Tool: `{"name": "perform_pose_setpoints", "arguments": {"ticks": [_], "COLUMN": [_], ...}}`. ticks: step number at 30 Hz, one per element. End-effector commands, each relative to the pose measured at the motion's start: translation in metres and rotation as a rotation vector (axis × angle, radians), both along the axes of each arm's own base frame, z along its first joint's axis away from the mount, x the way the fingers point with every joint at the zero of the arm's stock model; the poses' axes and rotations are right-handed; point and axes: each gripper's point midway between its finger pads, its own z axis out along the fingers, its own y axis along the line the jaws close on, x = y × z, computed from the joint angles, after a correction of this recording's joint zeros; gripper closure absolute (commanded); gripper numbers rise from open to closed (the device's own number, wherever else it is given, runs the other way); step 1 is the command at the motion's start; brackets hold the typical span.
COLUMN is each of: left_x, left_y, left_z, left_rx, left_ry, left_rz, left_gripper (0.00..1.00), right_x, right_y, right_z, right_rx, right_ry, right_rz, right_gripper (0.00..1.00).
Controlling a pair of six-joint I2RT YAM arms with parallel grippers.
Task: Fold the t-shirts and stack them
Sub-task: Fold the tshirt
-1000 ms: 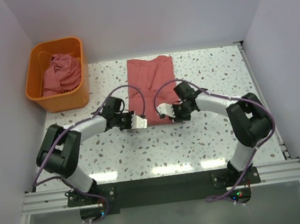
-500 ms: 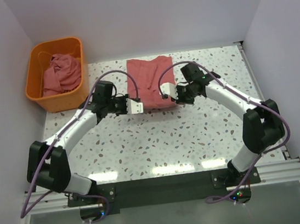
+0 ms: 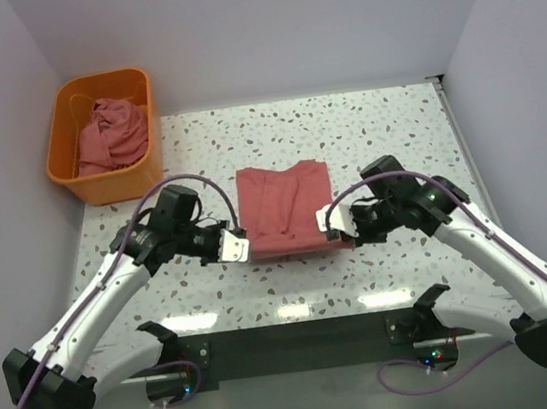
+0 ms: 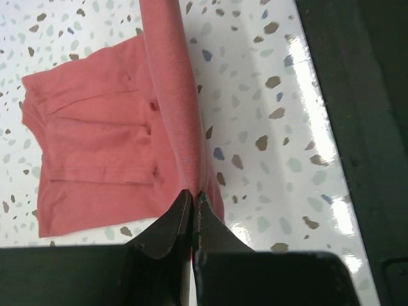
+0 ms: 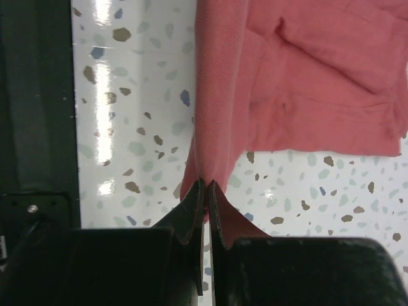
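A dusty red-pink t-shirt (image 3: 284, 208) lies folded into a rectangle at the middle of the speckled table. My left gripper (image 3: 242, 246) is shut on its near left corner; in the left wrist view the cloth (image 4: 115, 134) rises in a taut ridge into the closed jaws (image 4: 193, 194). On the near right corner my right gripper (image 3: 328, 222) is shut too, with the fabric (image 5: 306, 76) pinched between its fingertips (image 5: 206, 185). A second t-shirt (image 3: 112, 130) sits crumpled in the orange basket.
The orange plastic basket (image 3: 115, 185) stands at the far left corner of the table (image 3: 395, 128). White walls close in the left, far and right sides. A dark strip with the arm bases (image 3: 302, 347) runs along the near edge.
Both grippers, still shut on the shirt's near edge, drew back toward the arm bases. The shirt slid with them from the far side of the table to the middle.
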Motion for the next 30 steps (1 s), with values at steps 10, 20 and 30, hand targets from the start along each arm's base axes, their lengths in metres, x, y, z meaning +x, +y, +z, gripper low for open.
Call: {"name": "perform_pose_setpoints", "arguments": {"ticks": [10, 20, 30], "left_x": [0.021, 0.100, 0.185], "left_y": [-0.012, -0.009, -0.017], "left_z": [0.035, 0.010, -0.014], "left_rx": [-0.004, 0.019, 0.034], "left_ry": [0.062, 0.089, 0.146], "left_rz": [0.061, 0.066, 0.063], "left_gripper": [1.00, 1.00, 1.00], "right_x": [0.013, 0.081, 0.166], "right_y": [-0.005, -0.003, -0.005], "right_z": [-0.003, -0.023, -0.055], "right_rx": [-0.042, -0.051, -0.070], "right_ry": [0.117, 0.212, 0.283], "right_rz": [0.011, 0.019, 0.023], "right_gripper": [1.00, 1.00, 1.00]}}
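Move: About 29 cm ahead of the left hand, 2 cm to its left and 16 cm below, lies the t-shirt's far left corner; the middle of the t-shirt's flat part is roughly 18 cm ahead, 10 cm right, and the table's near edge some 11 cm behind, level sideways. From the right hand the far right corner is some 29 cm straight ahead and 16 cm down, the flat part's middle about 18 cm ahead, 12 cm left. Keeping the t-shirt's near edge pinched between them, both hands ease back a further 2 cm while rising slightly, then swing it forward together towards the far end, ending about 15 to 17 cm ahead of where they began. They sink on the way, the right more than the left, fingertips tilting some 10 to 15 degrees back towards the bases; grips stay shut. ##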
